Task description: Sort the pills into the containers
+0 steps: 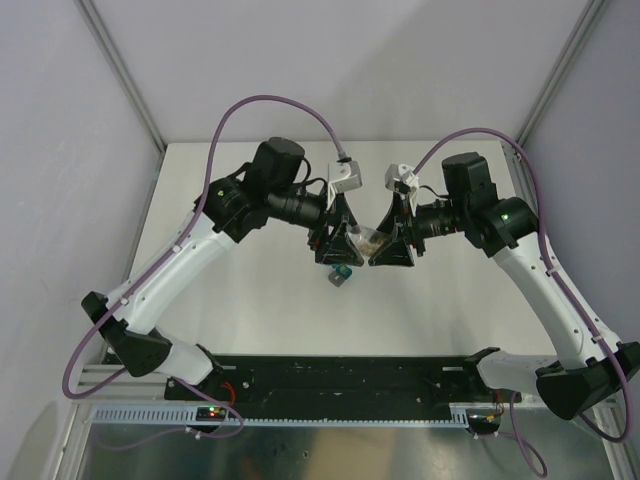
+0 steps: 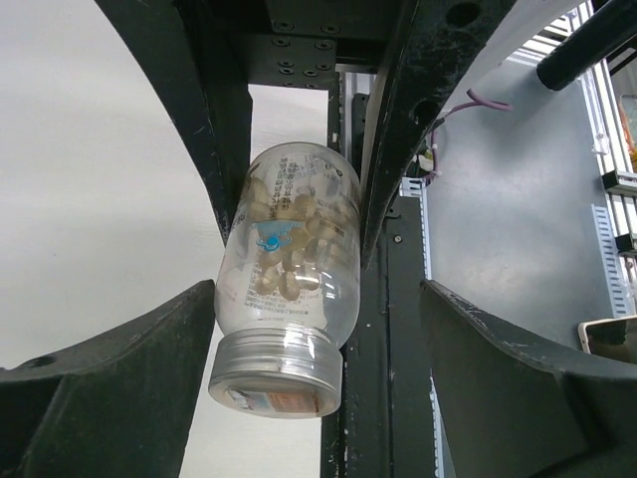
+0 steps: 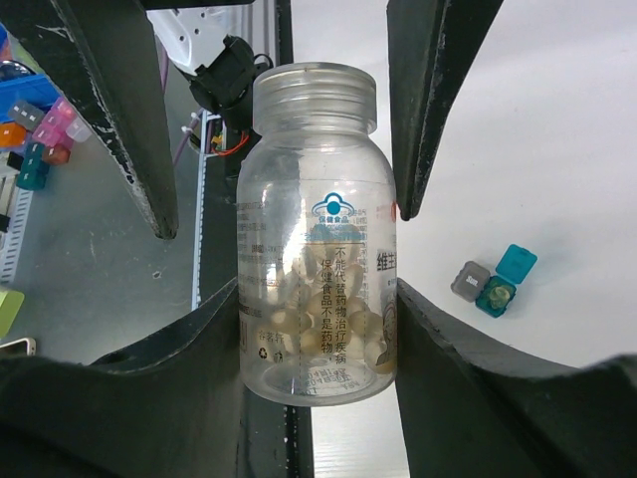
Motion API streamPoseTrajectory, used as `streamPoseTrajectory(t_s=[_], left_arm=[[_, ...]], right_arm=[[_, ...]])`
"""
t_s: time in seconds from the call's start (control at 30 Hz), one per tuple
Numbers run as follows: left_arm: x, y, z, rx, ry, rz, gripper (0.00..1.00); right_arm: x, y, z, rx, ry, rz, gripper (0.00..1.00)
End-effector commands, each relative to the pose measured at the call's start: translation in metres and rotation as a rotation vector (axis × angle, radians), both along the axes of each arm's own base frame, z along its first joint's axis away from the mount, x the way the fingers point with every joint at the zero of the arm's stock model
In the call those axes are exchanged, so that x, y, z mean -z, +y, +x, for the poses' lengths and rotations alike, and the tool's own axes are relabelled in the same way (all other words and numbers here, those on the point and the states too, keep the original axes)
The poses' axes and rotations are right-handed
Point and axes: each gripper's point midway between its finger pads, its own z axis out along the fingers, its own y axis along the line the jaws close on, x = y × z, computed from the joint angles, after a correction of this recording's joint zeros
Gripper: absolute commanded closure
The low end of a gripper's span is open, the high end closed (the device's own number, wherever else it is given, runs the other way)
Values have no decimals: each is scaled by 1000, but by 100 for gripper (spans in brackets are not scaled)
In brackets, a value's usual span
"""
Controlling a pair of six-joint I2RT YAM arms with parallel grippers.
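A clear bottle (image 1: pixel 366 241) of pale pills (image 3: pixel 328 309) hangs in the air between both arms, above the middle of the table. My right gripper (image 3: pixel 318 329) is shut on the bottle's (image 3: pixel 317 229) lower body. My left gripper (image 2: pixel 318 339) stands open around the cap end. The silver cap (image 2: pixel 277 373) sits beside the left finger (image 2: pixel 149 368), and the right finger (image 2: pixel 508 378) is well clear of it. One of the containers, a teal box (image 3: pixel 490 284) with its teal flap open, lies on the table below (image 1: pixel 340 274). Something pale lies inside the box.
Several small coloured boxes (image 3: pixel 35 139) lie off the table beyond its edge. The metal rail (image 1: pixel 340 400) with both arm bases runs along the near edge. Grey walls close in the left, right and back of the white table (image 1: pixel 250 320).
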Motion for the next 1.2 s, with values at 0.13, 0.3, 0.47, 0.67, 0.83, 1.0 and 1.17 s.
streamPoseTrajectory(t_s=[0.13, 0.3, 0.47, 0.67, 0.83, 1.0, 1.17], left_arm=[[-29, 15, 6, -34, -59, -71, 14], [-30, 22, 6, -41, -42, -80, 23], [-29, 26, 5, -36, -40, -83, 40], [-25, 24, 3, -13, -35, -83, 68], [-22, 28, -3, 21, -96, -89, 87], [-16, 29, -14, 58, -182, -83, 99], [-13, 27, -18, 70, -209, -76, 100]], right_arm=[[-15, -1, -5, -16, -64, 39, 100], [-16, -2, -6, -15, -66, 41, 100], [-16, -2, -6, -15, -64, 43, 100], [-18, -2, -5, -14, -53, 51, 100], [-20, -2, -3, -21, -18, 73, 100], [-18, -1, -2, -40, 25, 87, 100], [-14, 0, 0, -45, 57, 89, 100]])
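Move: The clear cap of the bottle, which the right hand holds on its side, sits inside the left hand's open fingers but off their middle: about 1 cm ahead, 2 cm left and 1 cm above the hand point. From the right hand the cap is roughly 6 cm left, 1 cm ahead and 1 cm lower. On the table, about 28 cm below the left hand, the teal pill box lies some 9 cm ahead and 2 cm left, the grey pill box 7 cm ahead and 2 cm left. With fingers wide open, the left hand shifts about 2 cm to its left, going forward and up by nearly as much, to centre on the cap, and shuts its fingers from both sides until they pinch it. It then twists the cap clockwise, looking along its own fingers at the bottle, by under 10 degrees while easing back about a centimetre, as the right hand keeps its grip on the bottle nearly in place and rolls a few degrees the opposite way. ##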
